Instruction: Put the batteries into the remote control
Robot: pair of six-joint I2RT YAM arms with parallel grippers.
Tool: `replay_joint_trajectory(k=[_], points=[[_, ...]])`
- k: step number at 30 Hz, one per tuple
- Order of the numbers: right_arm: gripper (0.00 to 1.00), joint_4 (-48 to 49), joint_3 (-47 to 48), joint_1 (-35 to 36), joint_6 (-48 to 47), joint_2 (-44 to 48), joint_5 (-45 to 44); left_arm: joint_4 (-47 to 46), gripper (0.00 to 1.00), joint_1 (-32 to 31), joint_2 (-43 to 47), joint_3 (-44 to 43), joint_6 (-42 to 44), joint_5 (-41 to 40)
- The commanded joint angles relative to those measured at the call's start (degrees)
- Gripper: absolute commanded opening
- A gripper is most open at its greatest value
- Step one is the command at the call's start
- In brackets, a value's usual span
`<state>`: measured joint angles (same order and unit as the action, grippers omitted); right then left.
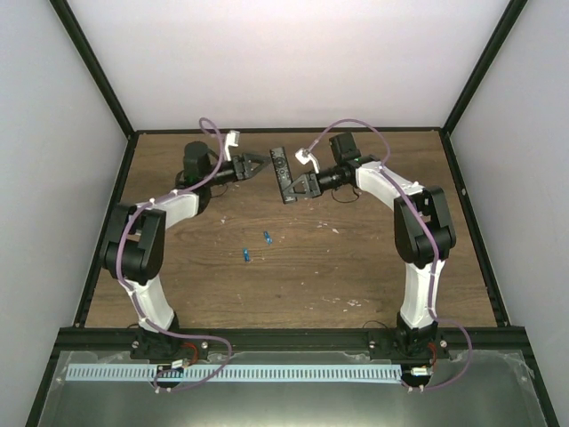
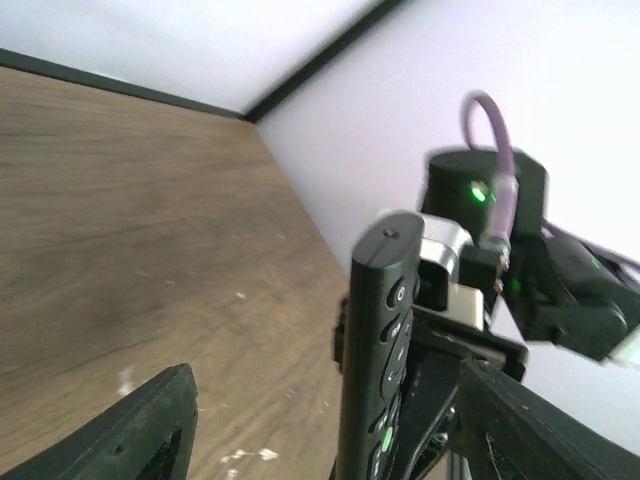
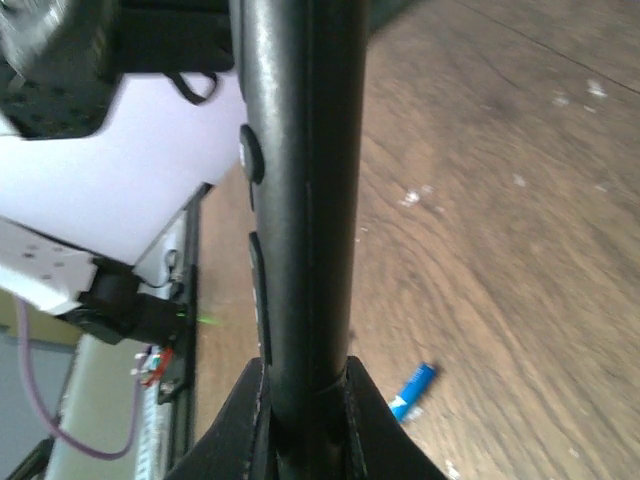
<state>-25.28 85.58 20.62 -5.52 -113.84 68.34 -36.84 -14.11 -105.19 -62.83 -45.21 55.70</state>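
The remote control [image 1: 281, 173] is a slim black bar held off the table at the back centre. My right gripper [image 1: 295, 189] is shut on its near end; in the right wrist view both fingers [image 3: 232, 430] clamp the remote control [image 3: 300, 190]. My left gripper [image 1: 260, 165] stands open just left of it. In the left wrist view the remote control [image 2: 385, 330] shows its buttons between my spread fingers [image 2: 150, 430], touching neither. Two blue batteries [image 1: 267, 237] [image 1: 246, 255] lie on the wood in the middle, one battery [image 3: 412, 390] showing beyond the right fingers.
Brown wooden table [image 1: 356, 267] with black frame rails [image 1: 107, 213] along the left and right edges and white walls behind. Purple cables [image 1: 209, 133] loop over both wrists. A white slotted strip [image 1: 231, 374] runs along the near edge by the arm bases.
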Motion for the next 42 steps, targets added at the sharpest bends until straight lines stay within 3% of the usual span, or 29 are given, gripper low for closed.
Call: replay_joint_trajectory(k=[1, 5, 11, 15, 18, 23, 29, 36, 42], points=[[0.01, -5.55, 2.93, 0.36, -2.66, 0.22, -14.46, 1.75, 0.75, 3.67, 5.12, 3.3, -1.68, -12.34], [0.01, -10.0, 4.52, 3.48, -7.21, 0.45, -35.7, 13.8, 0.77, 4.09, 7.41, 0.05, -1.45, -20.94], [0.01, -7.65, 3.45, 10.19, -8.9, 0.57, -66.92, 44.72, 0.77, 4.01, 5.48, -11.59, -3.73, -33.33], [0.01, -0.36, 0.11, 15.66, -13.62, 1.11, -85.97, 47.42, 0.77, 4.0, 4.16, -12.19, -9.82, -31.66], [0.01, 8.34, -3.84, 18.16, -18.6, 1.96, -95.51, 45.94, 0.77, 3.64, 3.71, -10.85, -13.67, -29.54], [0.01, 24.84, -10.27, 20.22, -25.9, 3.88, -103.8, 44.34, 0.77, 3.36, 3.77, -8.24, -18.57, -27.2], [0.01, 45.46, -18.46, 22.11, -36.37, 5.84, -107.27, 37.84, 0.76, 2.74, 2.28, -5.27, -26.13, -21.74], [0.01, 53.57, -21.88, 23.5, -42.3, 5.44, -106.14, 32.07, 0.76, 1.5, 3.09, -2.22, -31.01, -23.59], [0.01, 54.5, -22.63, 24.16, -44.18, 4.55, -105.44, 30.67, 0.75, 1.01, 3.72, -1.65, -32.93, -25.14]])
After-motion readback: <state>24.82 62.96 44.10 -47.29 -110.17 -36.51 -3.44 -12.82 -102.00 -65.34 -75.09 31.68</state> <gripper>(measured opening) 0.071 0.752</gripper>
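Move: The remote is already gripped near its lower end in my right hand; its middle lies about 3 cm ahead, 2 cm left and 2 cm above those fingers. From my open left hand, the remote's middle is roughly 5 cm right, 3 cm back and 3 cm lower. On the table, one battery lies about 8 cm back and 6 cm left of my right hand, 18 cm below; the other is 13 cm back and 12 cm left. With my right hand I keep the remote pinched and swing the wrist some 105 degrees, from fingers pointing left to pointing forward, dipping about 10 cm as I go forward 8, then rising 6. My open left hand backs off left and forward from the remote, then sinks about 8 cm and draws back, its fingers tilting down and turning forward-right, before easing back to the right. ##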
